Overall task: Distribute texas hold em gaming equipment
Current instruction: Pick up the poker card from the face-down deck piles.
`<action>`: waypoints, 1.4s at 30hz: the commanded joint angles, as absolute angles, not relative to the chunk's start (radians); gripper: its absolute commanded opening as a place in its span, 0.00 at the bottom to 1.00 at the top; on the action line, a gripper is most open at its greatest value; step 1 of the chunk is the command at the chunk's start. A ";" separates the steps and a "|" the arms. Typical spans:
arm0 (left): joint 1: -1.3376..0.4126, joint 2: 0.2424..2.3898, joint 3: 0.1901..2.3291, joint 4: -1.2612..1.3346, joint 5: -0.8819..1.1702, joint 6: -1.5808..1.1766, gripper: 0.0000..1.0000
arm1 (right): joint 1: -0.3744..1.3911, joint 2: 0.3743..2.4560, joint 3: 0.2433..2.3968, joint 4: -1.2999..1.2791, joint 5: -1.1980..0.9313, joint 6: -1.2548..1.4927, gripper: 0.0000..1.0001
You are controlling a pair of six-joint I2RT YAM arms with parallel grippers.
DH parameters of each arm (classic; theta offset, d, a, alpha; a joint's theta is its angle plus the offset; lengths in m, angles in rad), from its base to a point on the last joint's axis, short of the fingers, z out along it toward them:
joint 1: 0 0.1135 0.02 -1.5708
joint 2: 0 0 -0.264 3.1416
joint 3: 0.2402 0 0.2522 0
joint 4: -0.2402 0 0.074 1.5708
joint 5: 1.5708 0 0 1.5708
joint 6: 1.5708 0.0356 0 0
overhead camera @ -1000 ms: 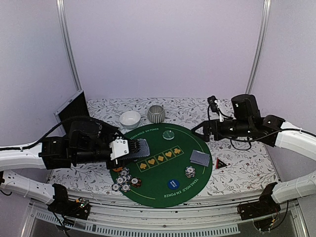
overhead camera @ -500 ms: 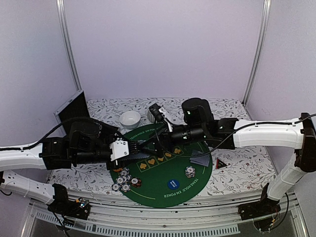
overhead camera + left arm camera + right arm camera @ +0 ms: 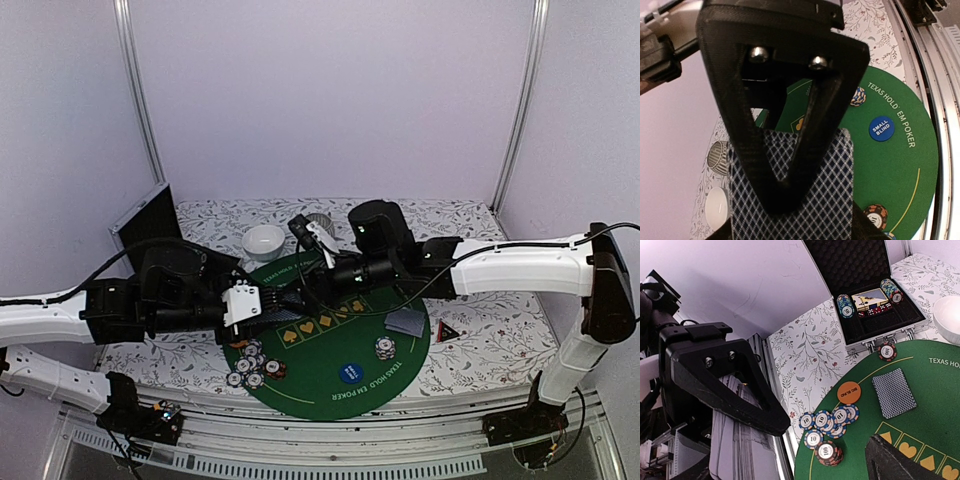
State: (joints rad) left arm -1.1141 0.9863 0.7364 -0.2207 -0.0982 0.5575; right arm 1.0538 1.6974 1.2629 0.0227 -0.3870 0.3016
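My left gripper (image 3: 272, 299) is shut on a deck of grey-blue diamond-backed cards (image 3: 822, 200), held above the left side of the mat. My right gripper (image 3: 303, 288) has reached across to that deck. Its jaws stand wide open in the right wrist view (image 3: 830, 440), with the deck's edge (image 3: 737, 450) between the fingers. On the mat lie loose striped chips (image 3: 832, 420), an orange disc (image 3: 848, 392), a small pile of cards (image 3: 894, 392), a blue disc (image 3: 349, 373), a chip stack (image 3: 385, 347) and more cards (image 3: 405, 321). A red-black triangle (image 3: 447, 330) lies off the mat.
The round green mat (image 3: 320, 385) covers the table's middle. A white bowl (image 3: 263, 241) and a striped bowl (image 3: 718, 156) stand behind it. An open case (image 3: 875, 305) holding chips sits at the far left. My right arm stretches across the mat.
My right arm swung from the right side across the mat to the deck held by my left gripper. The left arm and the deck stayed put.
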 commanded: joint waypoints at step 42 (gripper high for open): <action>-1.092 0.981 0.724 -0.173 -0.114 0.577 0.50 | 1.055 1.548 1.231 -0.153 -0.314 0.284 0.32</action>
State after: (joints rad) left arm -1.1065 0.9817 0.7280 -0.2062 -0.1242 0.5720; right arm 1.0637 1.5902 1.2427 -0.1238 -0.3500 0.2913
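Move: The right hand is already at the free end of the face-down deck, whose middle lies about 3 cm to its left and 1 cm below, level with it fore and aft. Down on the mat, some 21 cm below that hand, the printed card row lies 6 cm ahead and 4 cm right, the small blind button 7 cm back and 10 cm right. The left hand holds the deck, its middle about 1 cm ahead, 3 cm right and 1 cm below. The right fingers, one on each side of the deck's free end, close from nearly wide open to about a quarter, pinching the top card while the hand eases right and somewhat back, about 3 cm in all, with a rise of about 1 cm, drawing the card out away from the left gripper. The left hand stays practically in place and keeps its unchanged grip on the deck, as a steady hold to pull against. ##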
